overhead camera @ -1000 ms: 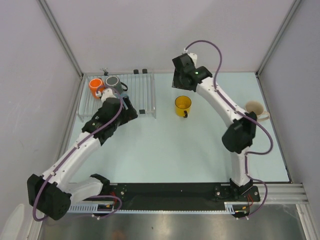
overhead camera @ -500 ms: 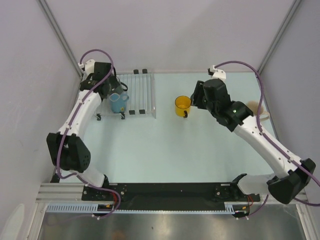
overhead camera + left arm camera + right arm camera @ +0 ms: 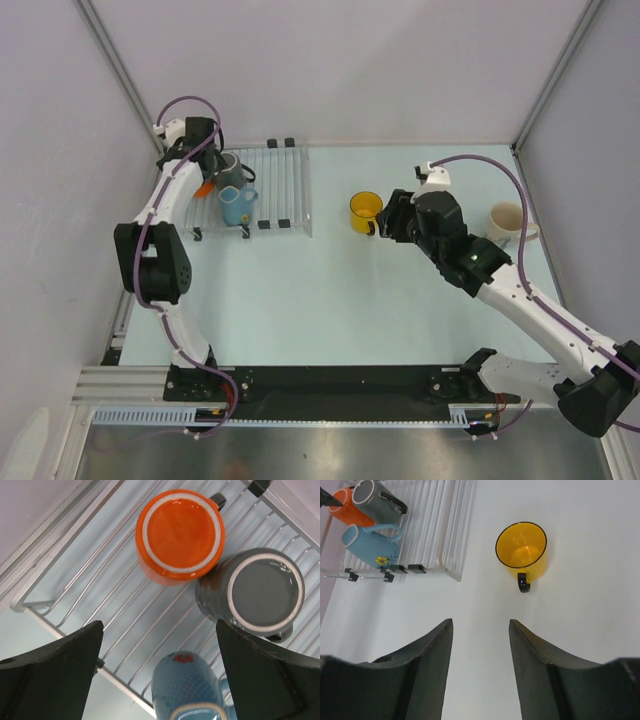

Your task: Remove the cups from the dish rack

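The clear dish rack [image 3: 283, 185] holds three cups: an orange one [image 3: 180, 530] and a dark grey one [image 3: 262, 595], both upside down, and a light blue one [image 3: 187, 687] lying on its side. My left gripper [image 3: 159, 627] hovers open above them; the blue cup shows low between its fingers, touching neither. The yellow cup [image 3: 365, 210] stands upright on the table, right of the rack. My right gripper [image 3: 480, 622] is open and empty, just short of the yellow cup [image 3: 521, 550], whose handle faces it. A cream cup [image 3: 508, 222] sits at the far right.
The rack's right half [image 3: 455, 525] is bare bars with black clips [image 3: 416, 569] along its near edge. Grey walls close in the table on the left, back and right. The left arm [image 3: 160, 215] runs along the table's left edge.
The left arm has swung from the rack's near side round to its far-left corner. The right gripper has come from beyond the yellow cup to its near right, and its jaws have widened slightly.
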You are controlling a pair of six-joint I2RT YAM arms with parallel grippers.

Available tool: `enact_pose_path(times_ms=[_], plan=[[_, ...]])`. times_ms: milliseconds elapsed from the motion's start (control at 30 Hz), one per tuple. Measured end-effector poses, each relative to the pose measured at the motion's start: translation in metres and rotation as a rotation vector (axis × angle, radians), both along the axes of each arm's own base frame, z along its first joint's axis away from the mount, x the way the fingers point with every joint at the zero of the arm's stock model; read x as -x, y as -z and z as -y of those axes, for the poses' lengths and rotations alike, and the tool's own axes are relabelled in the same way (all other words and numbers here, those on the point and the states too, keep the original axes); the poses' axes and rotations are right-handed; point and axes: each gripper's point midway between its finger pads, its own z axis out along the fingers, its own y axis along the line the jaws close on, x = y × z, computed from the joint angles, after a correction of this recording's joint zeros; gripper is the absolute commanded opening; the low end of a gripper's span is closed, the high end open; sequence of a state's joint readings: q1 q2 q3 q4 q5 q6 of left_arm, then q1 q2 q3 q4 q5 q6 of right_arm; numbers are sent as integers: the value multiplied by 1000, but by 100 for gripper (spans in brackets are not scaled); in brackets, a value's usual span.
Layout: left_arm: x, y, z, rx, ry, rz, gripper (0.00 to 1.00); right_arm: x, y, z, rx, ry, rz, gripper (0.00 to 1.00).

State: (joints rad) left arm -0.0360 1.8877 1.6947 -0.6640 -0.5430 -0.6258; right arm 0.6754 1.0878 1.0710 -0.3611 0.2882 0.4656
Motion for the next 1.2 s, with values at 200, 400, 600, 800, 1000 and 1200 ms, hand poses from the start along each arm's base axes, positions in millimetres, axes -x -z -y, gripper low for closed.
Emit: enact_pose_path(times_ms=[200,400,600,800,1000,1200], plan=[[-23,2,-3,-12,19,36,100,-2,25,-21,6,-63,-47,54],[-40,-14,-12,0,5,111,100,2,37,-35,-2,-112,-60,55],[-61,-19,-36,-5,-39,158,100,4,40,-39,-4,-129,-56,55],[-74,0,-38,1,-38,135,100,4,42,-38,4,-132,-52,55],[-75,22,-40,19,-32,95,100,4,43,-38,4,-132,-52,55],[-78,43,-45,43,-28,63,100,4,46,-38,7,-132,-56,55]])
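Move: From my left hand, the orange cup sits at the left end of the dish rack, about 9 cm ahead, 5 cm to the left and 6 cm below. The grey cup is close on its right, some 8 cm over and about level with it in reach. The blue cup lies about 1 cm ahead of that hand, 4 cm to its right and 9 cm below. From my right hand, the orange cup is far off, roughly 27 cm ahead, 50 cm left and 16 cm lower. I reach my left hand forward about 7.5 cm and some 4 cm left, lifting slightly on the way, then sink about 5.5 cm so the wide-open fingers straddle the orange cup's upturned base; the wrist tips up nearly 10 degrees and partly back. My empty right hand drifts about 4 cm left and as much down beside the yellow cup, then waits. ##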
